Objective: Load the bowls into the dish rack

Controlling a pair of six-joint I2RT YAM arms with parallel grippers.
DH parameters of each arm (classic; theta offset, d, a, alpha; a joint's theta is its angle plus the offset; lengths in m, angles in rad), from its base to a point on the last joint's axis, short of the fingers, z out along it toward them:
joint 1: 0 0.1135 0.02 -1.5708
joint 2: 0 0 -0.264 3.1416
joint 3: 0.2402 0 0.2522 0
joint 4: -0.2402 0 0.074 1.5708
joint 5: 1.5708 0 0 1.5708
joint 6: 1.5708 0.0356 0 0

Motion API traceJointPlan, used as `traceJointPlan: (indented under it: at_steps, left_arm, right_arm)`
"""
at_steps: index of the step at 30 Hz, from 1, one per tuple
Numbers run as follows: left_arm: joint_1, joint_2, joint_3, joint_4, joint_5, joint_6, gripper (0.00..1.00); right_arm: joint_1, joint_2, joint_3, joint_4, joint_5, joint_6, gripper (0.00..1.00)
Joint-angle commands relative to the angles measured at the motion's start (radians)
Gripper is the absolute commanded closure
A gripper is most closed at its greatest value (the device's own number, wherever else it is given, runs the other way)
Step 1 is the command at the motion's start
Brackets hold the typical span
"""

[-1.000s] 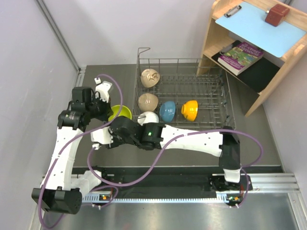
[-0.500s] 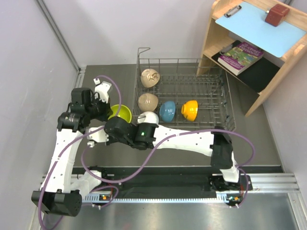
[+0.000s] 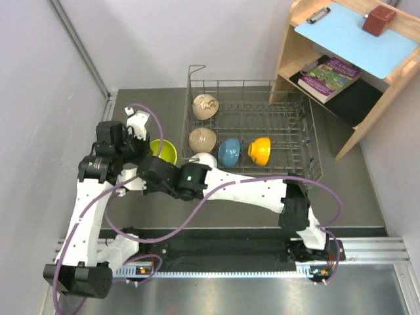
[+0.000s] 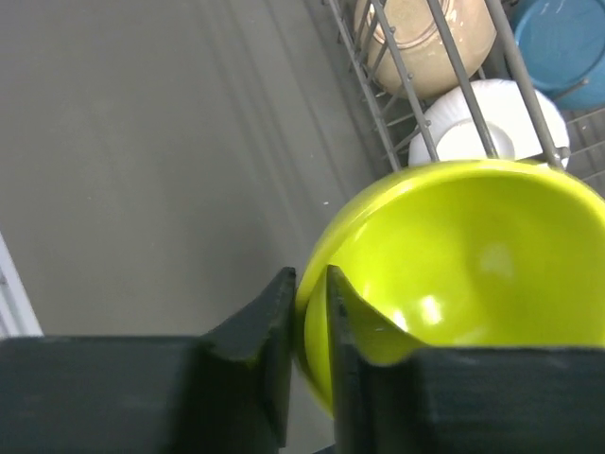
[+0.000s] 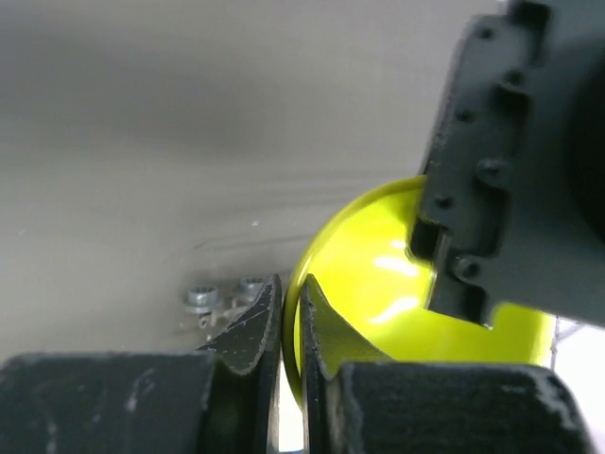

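The yellow-green bowl [image 3: 165,150] hangs just left of the dish rack [image 3: 308,141], held by my right gripper as the left one lets go. My left gripper [image 3: 150,151] [image 4: 308,312] is opening around its rim from the left. My right gripper [image 3: 157,165] [image 5: 291,317] is shut on the near rim, one finger inside the yellow-green bowl [image 5: 378,274] and one outside. In the rack stand two beige bowls [image 3: 205,106] [image 3: 202,139], a white bowl [image 3: 207,159], a blue bowl [image 3: 229,152] and an orange bowl [image 3: 260,150]. The left wrist view shows the yellow-green bowl [image 4: 473,255] close to the rack's wires [image 4: 378,104].
A wooden shelf unit [image 3: 354,59] with a blue clipboard [image 3: 357,31], a book [image 3: 330,77] and a red block [image 3: 378,20] stands at the back right. A wall [image 3: 39,98] runs close along the left. The arms' rail [image 3: 230,252] lies at the near edge.
My right gripper has closed on the near rim of the yellow-green bowl. The left gripper has begun to open and barely shifted.
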Motion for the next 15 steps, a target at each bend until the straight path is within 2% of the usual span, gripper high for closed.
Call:
traceJointPlan:
  at_steps: [1, 2, 4, 5, 7, 8, 10, 11, 13, 15]
  left_arm:
    - [-0.02, -0.039, -0.01, 0.047, 0.024, 0.012, 0.56]
    - [-0.02, -0.043, -0.008, 0.058, 0.014, 0.01, 0.46]
    - [-0.02, -0.042, 0.0, 0.067, -0.007, 0.008, 0.36]
    - [-0.02, -0.04, 0.01, 0.075, -0.013, 0.008, 0.24]
    - [-0.02, -0.033, 0.044, 0.083, -0.029, 0.007, 0.18]
    - [-0.019, -0.025, 0.058, 0.083, -0.036, 0.007, 0.11]
    - [-0.019, -0.019, 0.105, 0.093, -0.036, -0.007, 0.08]
    - [-0.019, -0.017, 0.119, 0.098, -0.023, -0.018, 0.02]
    - [-0.019, -0.019, 0.16, 0.103, 0.019, -0.027, 0.01]
    - [-0.019, -0.019, 0.184, 0.086, 0.141, -0.021, 0.01]
  right_arm:
    - [0.005, -0.024, 0.035, -0.033, -0.135, 0.009, 1.0]
    - [0.005, -0.034, 0.03, -0.036, -0.156, 0.036, 1.0]
    - [0.004, -0.071, -0.004, -0.024, -0.204, 0.058, 1.0]
    - [0.005, -0.085, -0.018, -0.011, -0.219, 0.07, 1.0]
    - [0.005, -0.123, -0.066, 0.007, -0.249, 0.079, 1.0]
    - [0.005, -0.133, -0.077, 0.021, -0.258, 0.085, 1.0]
    - [0.005, -0.148, -0.102, 0.027, -0.272, 0.093, 1.0]
    - [0.004, -0.153, -0.108, 0.029, -0.272, 0.095, 1.0]
    - [0.001, -0.157, -0.133, 0.032, -0.275, 0.101, 1.0]
    - [-0.004, -0.162, -0.151, 0.044, -0.275, 0.104, 1.0]
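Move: Right between the left fingers is the yellow-green bowl's rim, with the bowl's middle about 4 cm to their right, 2 cm back and 3 cm below. The right fingers grip it too, its middle some 4 cm ahead of them and 5 cm to the right, 3 cm down. From the right hand, all roughly 15 cm lower, the dish rack's middle lies about 33 cm right and 11 cm ahead, the white bowl 16 cm right and 3 cm ahead, the tan bowl 16 cm right and 10 cm ahead. Opening wide from nearly shut, the left fingers let go of the rim, stay almost in place, then lift about 3 cm clear. The right hand keeps its pinch on the rim and draws the bowl back some 3.5 cm, away from the left fingers, dipping about 2 cm before rising 1 cm, while its fingers tip by around 10 degrees. ##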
